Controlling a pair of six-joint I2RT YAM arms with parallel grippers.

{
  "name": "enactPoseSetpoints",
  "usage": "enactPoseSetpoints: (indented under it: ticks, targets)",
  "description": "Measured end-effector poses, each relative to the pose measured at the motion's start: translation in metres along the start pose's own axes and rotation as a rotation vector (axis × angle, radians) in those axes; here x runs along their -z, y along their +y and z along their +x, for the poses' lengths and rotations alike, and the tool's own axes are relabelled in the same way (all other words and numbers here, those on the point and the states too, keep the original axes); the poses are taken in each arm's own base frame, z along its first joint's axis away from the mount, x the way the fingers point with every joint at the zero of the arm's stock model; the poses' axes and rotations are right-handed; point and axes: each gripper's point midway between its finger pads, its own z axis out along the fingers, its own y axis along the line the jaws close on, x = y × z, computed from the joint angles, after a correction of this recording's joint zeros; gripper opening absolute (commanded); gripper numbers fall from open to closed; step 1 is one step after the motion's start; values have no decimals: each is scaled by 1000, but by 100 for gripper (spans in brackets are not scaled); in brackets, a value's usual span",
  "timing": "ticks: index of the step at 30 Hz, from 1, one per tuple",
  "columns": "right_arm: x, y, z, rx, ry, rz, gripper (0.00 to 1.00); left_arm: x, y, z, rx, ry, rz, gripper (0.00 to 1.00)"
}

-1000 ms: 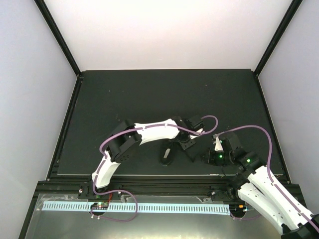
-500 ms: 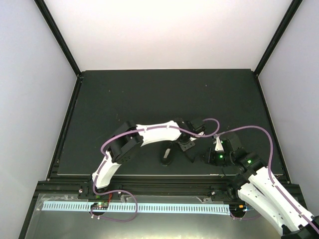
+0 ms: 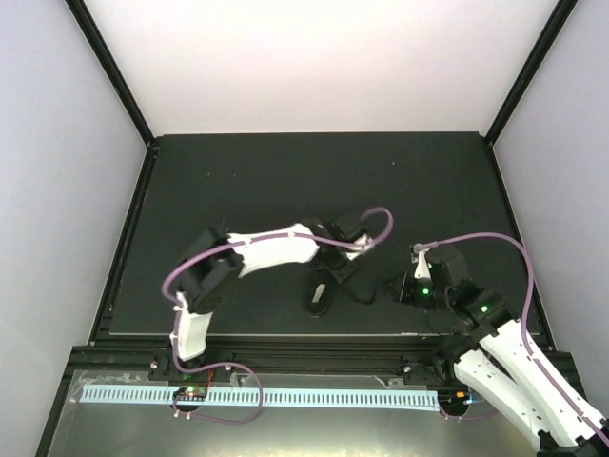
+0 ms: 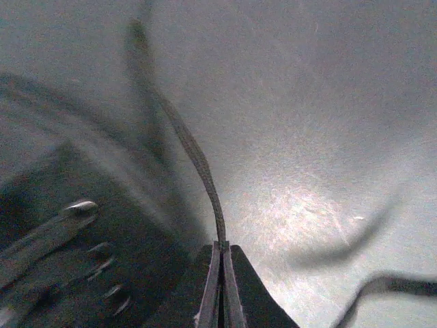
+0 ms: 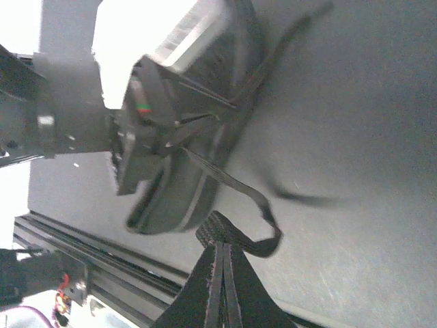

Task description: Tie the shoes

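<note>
The small black shoe [image 3: 319, 293] lies on the mat near its front edge, between the two arms. My left gripper [image 3: 339, 273] hangs just right of the shoe's top. In the left wrist view its jaws [image 4: 222, 247] are shut on a thin black lace [image 4: 198, 158] that runs up and away over the mat, with the shoe's eyelets [image 4: 75, 210] at lower left. My right gripper [image 3: 390, 287] sits further right. In the right wrist view it is shut [image 5: 222, 246] on a flat lace [image 5: 239, 236] that loops back toward the shoe [image 5: 205, 143].
The black mat [image 3: 285, 181] covers the table inside pale walls. A metal rail [image 3: 257, 360] runs along the front edge, close to the shoe and both grippers. Purple cables [image 3: 476, 243] arc over both arms. The lace my right gripper holds shows at the lower right of the left wrist view.
My left gripper has closed on the lace, and the left arm's elbow has swung left while its wrist drew back toward the shoe. The right arm shifted slightly, still shut on its lace.
</note>
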Motion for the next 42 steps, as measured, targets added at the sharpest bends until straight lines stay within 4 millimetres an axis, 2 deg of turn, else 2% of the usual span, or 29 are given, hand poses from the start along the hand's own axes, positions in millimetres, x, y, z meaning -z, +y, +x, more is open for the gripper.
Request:
enactPoseSetpoints:
  ticks: [4,6,8,10,14,18,23,31,42]
  targets:
    - [16,27,-27,38,-97,-63,2,53,20,-20,164,-186,193,2]
    - [27,46,-46,68,-160,-107,2,82,31,-33,215,-296,280,2]
    - [37,66,-66,96,-217,-146,2,100,33,-38,231,-365,360,2]
    - [45,86,-84,123,-258,-179,2,108,28,-37,224,-393,427,2]
    - [55,129,-122,172,-315,-248,2,104,19,-23,231,-383,539,1]
    - [54,151,-145,202,-342,-277,2,105,19,-20,247,-394,609,2]
    - [46,158,-156,214,-340,-270,2,118,26,-29,237,-466,668,2]
    - [42,153,-164,211,-361,-231,2,119,40,-22,280,-489,732,2]
    - [30,152,-171,203,-351,-208,2,138,35,-29,242,-551,795,9]
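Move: The shoe lies heel towards the base, its middle about 6 cm to the left of the left hand, level with it and at about its height; its heel opening is some 8 cm left and 6 cm back. The right hand, also holding lace, is about 9 cm right, 8 cm nearer the base and 10 cm higher. From the right hand, the shoe's middle is some 8 cm ahead, 15 cm left and 10 cm below. Both hands keep their laces pinched and draw them up off the shoe. The left climbs about 14 cm, mostly in one quick early lift, easing slightly left as its fingers swing some 55 degrees from pointing down to pointing right. The right rises about 18 cm while going forward and somewhat left, its fingers tipping up, then creeps forward. ##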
